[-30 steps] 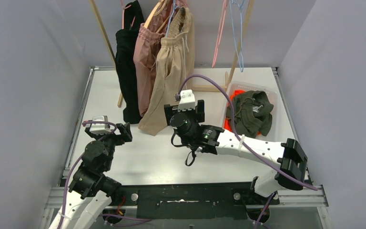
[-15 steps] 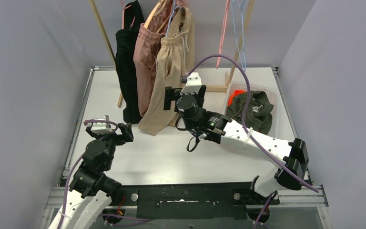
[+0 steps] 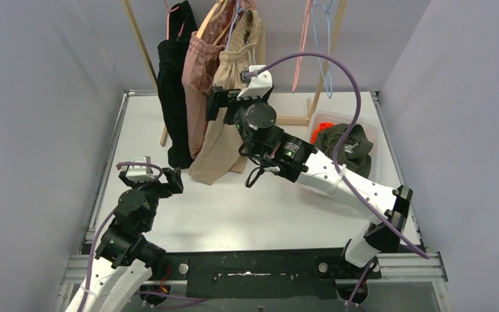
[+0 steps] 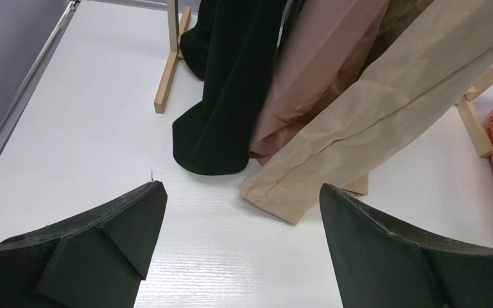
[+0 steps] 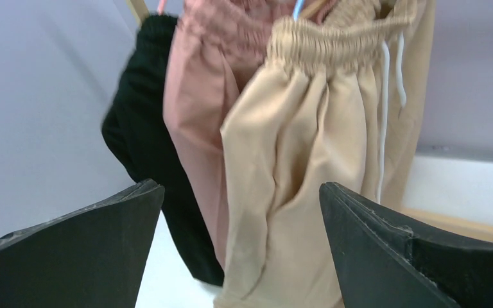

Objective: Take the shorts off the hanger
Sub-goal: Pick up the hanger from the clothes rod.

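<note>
Three shorts hang on hangers from a wooden rack at the back: beige shorts (image 3: 232, 78) in front, pink shorts (image 3: 198, 78) behind them, black shorts (image 3: 172, 84) at the left. My right gripper (image 3: 224, 105) is raised and open just in front of the beige shorts (image 5: 295, 160), below their gathered waistband (image 5: 334, 42), with nothing between its fingers. My left gripper (image 3: 171, 180) hovers low over the table, open and empty, short of the beige hem (image 4: 359, 122). Olive green shorts (image 3: 345, 151) lie on orange shorts (image 3: 323, 127) in the basket.
The basket (image 3: 380, 162) stands on the right of the table. Empty pink and blue hangers (image 3: 312, 45) dangle from the rack on the right. The rack's wooden foot (image 4: 167, 70) rests on the table by the black shorts (image 4: 231, 96).
My right arm has lifted up and back to the upper part of the beige shorts. The left arm has hardly moved.
</note>
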Controlling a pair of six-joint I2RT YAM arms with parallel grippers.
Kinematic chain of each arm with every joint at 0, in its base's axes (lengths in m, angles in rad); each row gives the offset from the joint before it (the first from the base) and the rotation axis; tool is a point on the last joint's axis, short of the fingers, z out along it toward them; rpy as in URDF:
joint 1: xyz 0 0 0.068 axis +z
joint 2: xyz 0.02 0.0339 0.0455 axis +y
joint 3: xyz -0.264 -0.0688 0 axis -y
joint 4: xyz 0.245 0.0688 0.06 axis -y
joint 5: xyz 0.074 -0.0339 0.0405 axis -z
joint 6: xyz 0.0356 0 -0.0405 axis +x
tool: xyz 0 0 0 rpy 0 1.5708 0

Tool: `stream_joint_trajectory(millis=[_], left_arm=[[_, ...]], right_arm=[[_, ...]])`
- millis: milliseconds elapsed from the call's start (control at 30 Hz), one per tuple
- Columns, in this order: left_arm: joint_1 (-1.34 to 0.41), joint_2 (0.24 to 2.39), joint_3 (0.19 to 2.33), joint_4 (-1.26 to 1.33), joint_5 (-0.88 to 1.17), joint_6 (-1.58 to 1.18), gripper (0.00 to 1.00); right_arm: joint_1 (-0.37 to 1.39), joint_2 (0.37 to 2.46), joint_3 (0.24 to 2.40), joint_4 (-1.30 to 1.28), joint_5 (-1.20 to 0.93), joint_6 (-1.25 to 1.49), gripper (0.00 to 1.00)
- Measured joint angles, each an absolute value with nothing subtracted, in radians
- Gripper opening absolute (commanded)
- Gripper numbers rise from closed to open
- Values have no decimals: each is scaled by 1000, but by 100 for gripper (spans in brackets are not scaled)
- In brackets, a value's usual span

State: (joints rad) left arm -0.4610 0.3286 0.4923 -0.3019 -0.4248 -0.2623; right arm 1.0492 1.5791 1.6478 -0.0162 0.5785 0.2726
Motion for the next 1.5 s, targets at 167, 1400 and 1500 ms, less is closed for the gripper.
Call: stream_joint_trajectory(millis=[167, 1400, 1500], left_arm=[[-460, 332, 492, -302, -419, -263, 91], [-450, 337, 487, -294, -377, -270, 91], [-450, 337, 487, -294, -377, -270, 91]], right_arm=[[1027, 1649, 1794, -34, 571, 281, 94], [835, 1918, 2138, -413, 775, 180, 0], [827, 1918, 2138, -397, 778, 121, 0]])
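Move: The upper part of the beige shorts, on their blue hanger, is about 12 cm straight ahead of the right hand and 3 cm lower. Hanging level with it in depth, the pink shorts are some 7 cm to its left, the black shorts about 13 cm left, and an empty pink hanger roughly 14 cm right. From the left hand that beige cloth lies about 24 cm ahead, 15 cm right and 18 cm higher. Reaching some 12 cm forward, the right hand pinches the beige shorts under the waistband, then moves 7 cm right. ##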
